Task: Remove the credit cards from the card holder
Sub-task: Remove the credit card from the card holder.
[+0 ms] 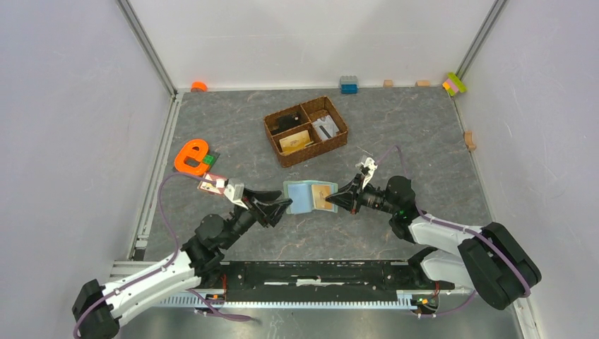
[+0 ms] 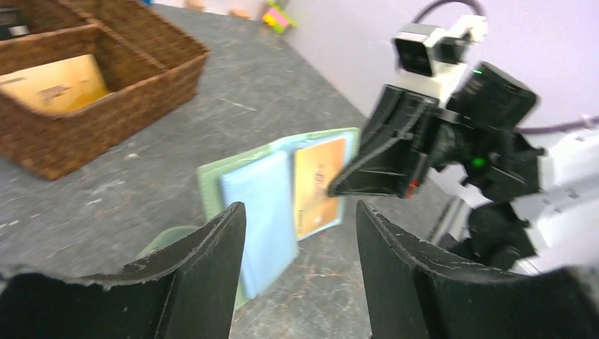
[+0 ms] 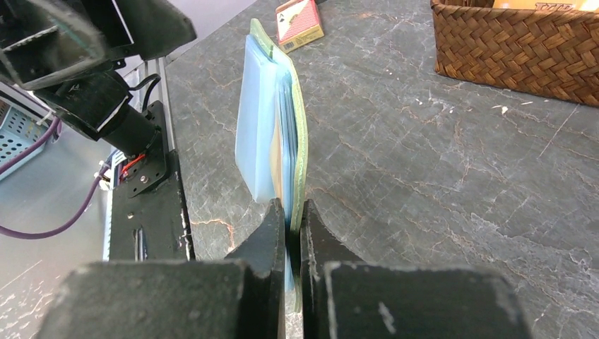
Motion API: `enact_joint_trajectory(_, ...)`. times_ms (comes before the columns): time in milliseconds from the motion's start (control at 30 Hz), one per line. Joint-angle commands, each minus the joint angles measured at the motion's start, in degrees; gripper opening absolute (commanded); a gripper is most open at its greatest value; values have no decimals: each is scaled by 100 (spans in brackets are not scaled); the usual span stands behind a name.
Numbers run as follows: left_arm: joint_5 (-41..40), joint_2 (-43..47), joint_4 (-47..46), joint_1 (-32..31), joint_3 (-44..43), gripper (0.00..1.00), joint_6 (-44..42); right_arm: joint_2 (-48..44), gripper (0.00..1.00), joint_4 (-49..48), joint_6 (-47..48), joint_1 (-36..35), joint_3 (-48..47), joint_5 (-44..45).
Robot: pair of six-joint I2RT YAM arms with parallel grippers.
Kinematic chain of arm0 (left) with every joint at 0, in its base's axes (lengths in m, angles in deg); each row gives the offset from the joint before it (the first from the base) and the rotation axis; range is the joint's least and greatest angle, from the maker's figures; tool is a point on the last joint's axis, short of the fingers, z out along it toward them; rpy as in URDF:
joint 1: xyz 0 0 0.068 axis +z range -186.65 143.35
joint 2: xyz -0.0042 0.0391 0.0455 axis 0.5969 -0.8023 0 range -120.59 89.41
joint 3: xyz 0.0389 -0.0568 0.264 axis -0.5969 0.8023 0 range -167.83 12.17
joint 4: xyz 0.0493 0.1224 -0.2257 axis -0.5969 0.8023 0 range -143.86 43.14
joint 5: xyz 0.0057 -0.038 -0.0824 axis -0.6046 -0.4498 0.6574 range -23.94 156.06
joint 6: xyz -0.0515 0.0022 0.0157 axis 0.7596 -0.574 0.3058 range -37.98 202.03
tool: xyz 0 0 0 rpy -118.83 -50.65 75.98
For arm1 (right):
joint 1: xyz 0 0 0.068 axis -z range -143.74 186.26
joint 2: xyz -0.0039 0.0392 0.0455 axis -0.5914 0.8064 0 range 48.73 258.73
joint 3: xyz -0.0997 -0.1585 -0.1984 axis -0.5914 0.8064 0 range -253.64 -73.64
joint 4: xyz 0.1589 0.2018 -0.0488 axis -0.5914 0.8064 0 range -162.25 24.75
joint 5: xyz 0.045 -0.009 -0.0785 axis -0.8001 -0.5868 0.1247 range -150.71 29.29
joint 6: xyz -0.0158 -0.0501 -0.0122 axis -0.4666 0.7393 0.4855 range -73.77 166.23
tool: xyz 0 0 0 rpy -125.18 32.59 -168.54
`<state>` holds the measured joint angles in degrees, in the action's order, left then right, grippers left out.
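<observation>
The card holder (image 1: 300, 197) is held on edge and open just above the table, sage-green outside (image 3: 301, 134) and pale blue inside (image 2: 263, 205). A tan-orange credit card (image 1: 325, 195) sits in its right half (image 2: 319, 185). My right gripper (image 1: 337, 199) is shut on the holder's right edge (image 3: 289, 209). My left gripper (image 1: 284, 205) is open at the holder's left side, with the blue flap just beyond its fingers (image 2: 300, 212) and nothing gripped. A small red-and-yellow box lies flat on the table to the left (image 3: 298, 21).
A brown wicker divided basket (image 1: 283, 157) stands behind the holder, with a tan card-like item (image 1: 294, 141) in one compartment. An orange letter e (image 1: 191, 157) lies at the left. Small blocks (image 1: 348, 85) line the back wall. The arms' black base rail (image 1: 318, 272) runs along the near edge.
</observation>
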<state>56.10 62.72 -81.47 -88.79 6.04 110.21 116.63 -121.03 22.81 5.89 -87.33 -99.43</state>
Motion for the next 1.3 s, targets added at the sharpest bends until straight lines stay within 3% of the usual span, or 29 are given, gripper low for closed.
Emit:
enact_joint_trajectory(0,1280,-289,-1231,-18,126,64,-220,-127,0,-355,109,-19,-120,-97)
enact_joint_trajectory(367,1946,-2151,-2161,-24,-380,60,-124,-308,0,-633,-49,-20,21,-216)
enact_joint_trajectory(767,2012,-2106,-2251,-24,-378,60,-120,-302,0,-803,-121,-23,54,-398)
enact_joint_trajectory(1033,2047,-2567,-2314,-24,-666,43,31,-238,0,-1108,-347,-22,78,-684)
enact_joint_trajectory(1267,1680,-2837,-1999,-20,-898,45,7,-17,0,-1586,-708,-22,78,-1035)
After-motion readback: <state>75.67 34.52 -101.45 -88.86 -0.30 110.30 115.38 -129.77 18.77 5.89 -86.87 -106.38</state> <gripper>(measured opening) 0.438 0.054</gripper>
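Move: Held up in the right gripper, the open card holder shows the tan credit card about 11 cm to the left hand's right, 1 cm ahead and some 4 cm lower. From the right hand, that card is about 2 cm to the left and 1 cm ahead, nearly level. The holder's blue sleeve is roughly 4 cm right of the left hand, 1 cm ahead and 4 cm below; the basket stands some 23 cm ahead, 6 cm right and 15 cm down. Sweeping right and slightly back, the left hand swings clockwise about 20 degrees, dips a couple of centimetres and rises again, then edges right across the blue sleeve to the card's near edge, about 7 cm over in all, its open fingers partly closing but not shut. The right hand keeps its pinch on the holder, lifting it about 3 cm and drawing it back 2 cm. ##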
